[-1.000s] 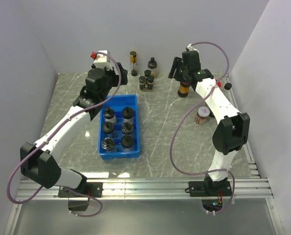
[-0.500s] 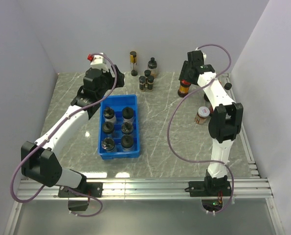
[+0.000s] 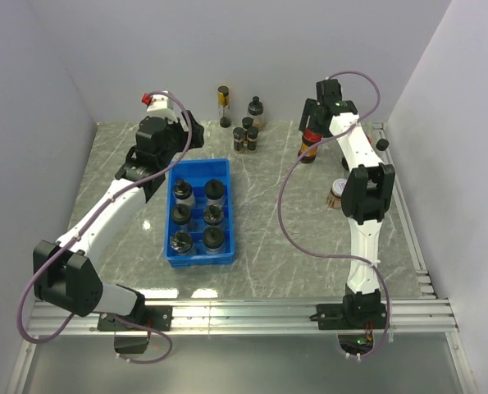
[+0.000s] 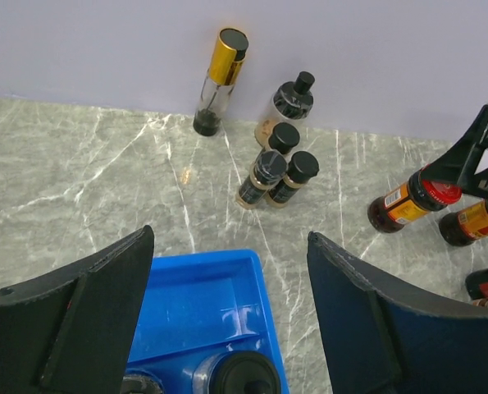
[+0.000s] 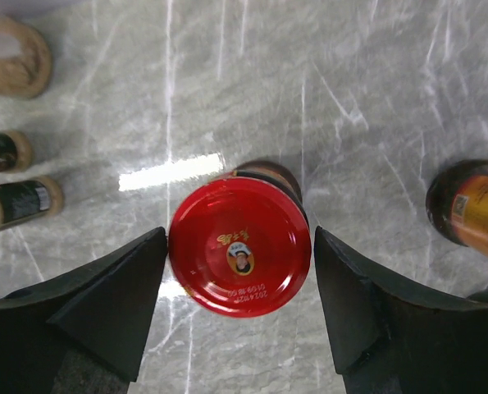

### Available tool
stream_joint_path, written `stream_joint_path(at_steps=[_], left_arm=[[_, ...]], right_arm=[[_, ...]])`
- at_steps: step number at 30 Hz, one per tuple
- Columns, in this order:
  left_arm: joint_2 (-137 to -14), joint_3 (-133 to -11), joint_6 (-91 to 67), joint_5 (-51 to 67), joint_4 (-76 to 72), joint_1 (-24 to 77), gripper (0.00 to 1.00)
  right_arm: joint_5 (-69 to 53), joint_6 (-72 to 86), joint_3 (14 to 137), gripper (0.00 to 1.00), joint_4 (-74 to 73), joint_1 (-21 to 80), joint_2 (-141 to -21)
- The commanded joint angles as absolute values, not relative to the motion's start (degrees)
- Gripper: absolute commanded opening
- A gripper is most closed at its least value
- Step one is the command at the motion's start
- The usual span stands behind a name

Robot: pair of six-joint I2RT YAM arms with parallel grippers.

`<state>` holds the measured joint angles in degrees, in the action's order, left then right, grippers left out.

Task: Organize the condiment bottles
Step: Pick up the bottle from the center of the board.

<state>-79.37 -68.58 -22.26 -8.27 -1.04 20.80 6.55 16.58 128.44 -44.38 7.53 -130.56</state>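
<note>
My right gripper [image 5: 240, 238] stands open straight over a red-capped sauce bottle [image 5: 239, 245], one finger on each side of the cap and a gap at the right finger. The same bottle [image 3: 309, 145] stands at the back right under the right gripper [image 3: 313, 125]. My left gripper [image 4: 230, 238] is open and empty above the far end of the blue tray [image 4: 196, 305]. The tray [image 3: 227, 215] holds several black-capped condiment bottles [image 3: 213, 215]. A cluster of bottles [image 3: 245, 131], one gold-capped [image 3: 224, 103], stands by the back wall.
A dark bottle with an orange label [image 5: 472, 209] stands just right of the red-capped one. A light-capped jar [image 3: 339, 193] sits by the right arm's middle. Two small bottles [image 5: 14, 201] and a tan-bottomed bottle [image 5: 14, 57] are to its left. Walls close the back and sides.
The right gripper's jaws have widened off the red-capped bottle, and the right arm has come down toward it. The left gripper has drifted a little left and down.
</note>
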Motion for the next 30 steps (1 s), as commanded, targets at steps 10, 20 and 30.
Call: stream_joint_path(at_steps=[10,20,30], left_arm=[[-76.9,-66.5,-24.2,-11.6,-1.1,18.7,0.80],[-75.1,-63.7,-26.8,-11.1,-0.5,14.8,0.79],[-75.2,-63.1,-26.9,-10.9,-0.7,13.8,0.78]], right_arm=[[5.8,15.2,125.7,0.75,-45.6,6.9,-129.6],[2.8,15.2,125.2,0.42,-46.2,7.5,-128.9],[0.8,15.4,120.8,0.06,-44.9,11.4,-122.1]])
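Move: The red-capped bottle stands between my open right fingers, its cap just under the pads and its middle about 7 cm below them. The other red-capped bottle is some 17 cm to the right and about level; the white-lidded jar is 14 cm back and 7 cm right. The small spice bottles are roughly 20 cm left and 4 cm ahead. From my left hand, the bottle lies about 37 cm right, 14 cm ahead and 22 cm down. With my right hand I settle about 1.5 cm lower around the red cap and close the fingers slightly until both pads pinch its sides. Then, staying low, I draw the bottle back some 2 cm and a little left. Meanwhile my empty left hand swings about 6 cm left, away from the bottle, sinking 3 cm and turning 10 degrees counter-clockwise. ##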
